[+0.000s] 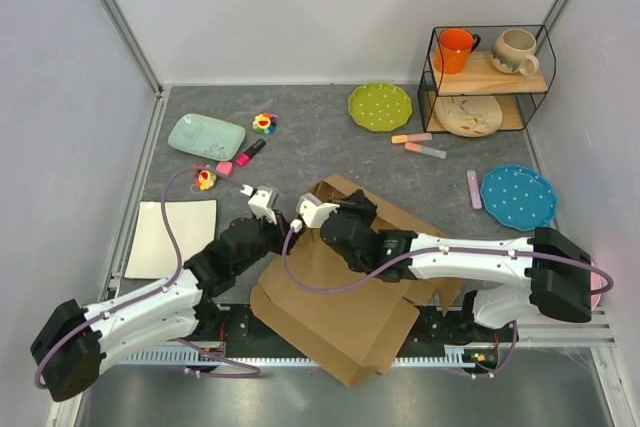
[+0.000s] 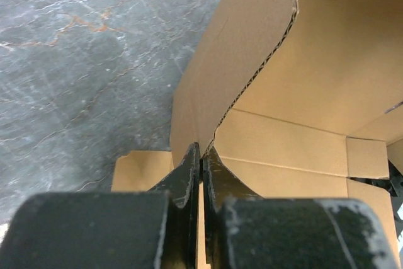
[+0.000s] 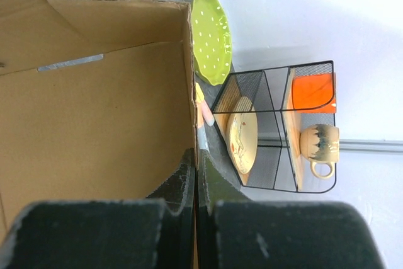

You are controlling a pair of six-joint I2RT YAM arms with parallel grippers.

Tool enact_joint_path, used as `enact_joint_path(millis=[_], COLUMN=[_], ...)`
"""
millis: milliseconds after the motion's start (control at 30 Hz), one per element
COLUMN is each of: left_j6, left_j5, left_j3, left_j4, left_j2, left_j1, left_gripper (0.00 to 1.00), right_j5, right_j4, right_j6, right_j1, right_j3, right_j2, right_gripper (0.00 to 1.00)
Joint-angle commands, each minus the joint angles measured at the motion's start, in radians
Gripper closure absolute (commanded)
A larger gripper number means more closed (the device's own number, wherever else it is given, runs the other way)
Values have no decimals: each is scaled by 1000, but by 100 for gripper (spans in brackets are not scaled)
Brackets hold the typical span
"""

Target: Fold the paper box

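The paper box (image 1: 340, 317) is a large brown corrugated sheet lying partly folded between my two arms, with flaps raised at its far side. My left gripper (image 1: 283, 230) reaches in from the left. In the left wrist view its jaws (image 2: 203, 155) are shut on the edge of an upright cardboard flap (image 2: 252, 48). From the right comes my right gripper (image 1: 345, 205), and in the right wrist view it (image 3: 196, 159) pinches the edge of a standing box wall (image 3: 94, 111). Both sets of fingertips are partly hidden by cardboard in the top view.
A white flat board (image 1: 172, 237) lies left of the box. Behind it are a teal tray (image 1: 206, 135), small toys and markers, a green plate (image 1: 380, 106) and a blue plate (image 1: 517, 196). A wire shelf (image 1: 487, 77) at the back right holds two mugs and a plate.
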Motion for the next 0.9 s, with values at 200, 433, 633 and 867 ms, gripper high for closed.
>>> enact_joint_path(millis=[200,433,633,867], left_j6=[-71,-62,-67,-62], left_j5=[-49,-40,-46,-74], left_j3=[-65,-82,-89,-92], left_j4=[199,222,197,82], left_j2=[117,183,186,88], left_j1=[-86,-87,-86,-86], left_gripper=[91,78,68,63], right_j5=[72,135,113,110], right_j4=[310,484,465,444], right_j6=[-72,-163,-154,-160], right_j1=[22,50,56,65], right_j3=[-162,-276,-285,-293], right_j2=[-36,-50,-37,-22], right_gripper=[100,100,100,100])
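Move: The flap corner is still pinched in the left hand's shut fingers, practically at the hand point. From there the box's base panel is centred some 13 cm back, 9 cm right and 9 cm lower; the pink-black marker lies roughly 18 cm ahead, 10 cm left and 11 cm below. For the right hand, which grips the raised wall's top edge, that corner is about 8 cm back, 13 cm left and 8 cm lower. The flap's corner comes out of the left hand's pinch: that hand edges about 2 cm right, opens its fingers to roughly a third, then sinks some 4 cm and draws slightly back, keeping them around the corner. The raised wall's top edge stays pinched in the right hand, which eases 2 cm right, a little down and back, its fingers tipping up about 10 degrees. ##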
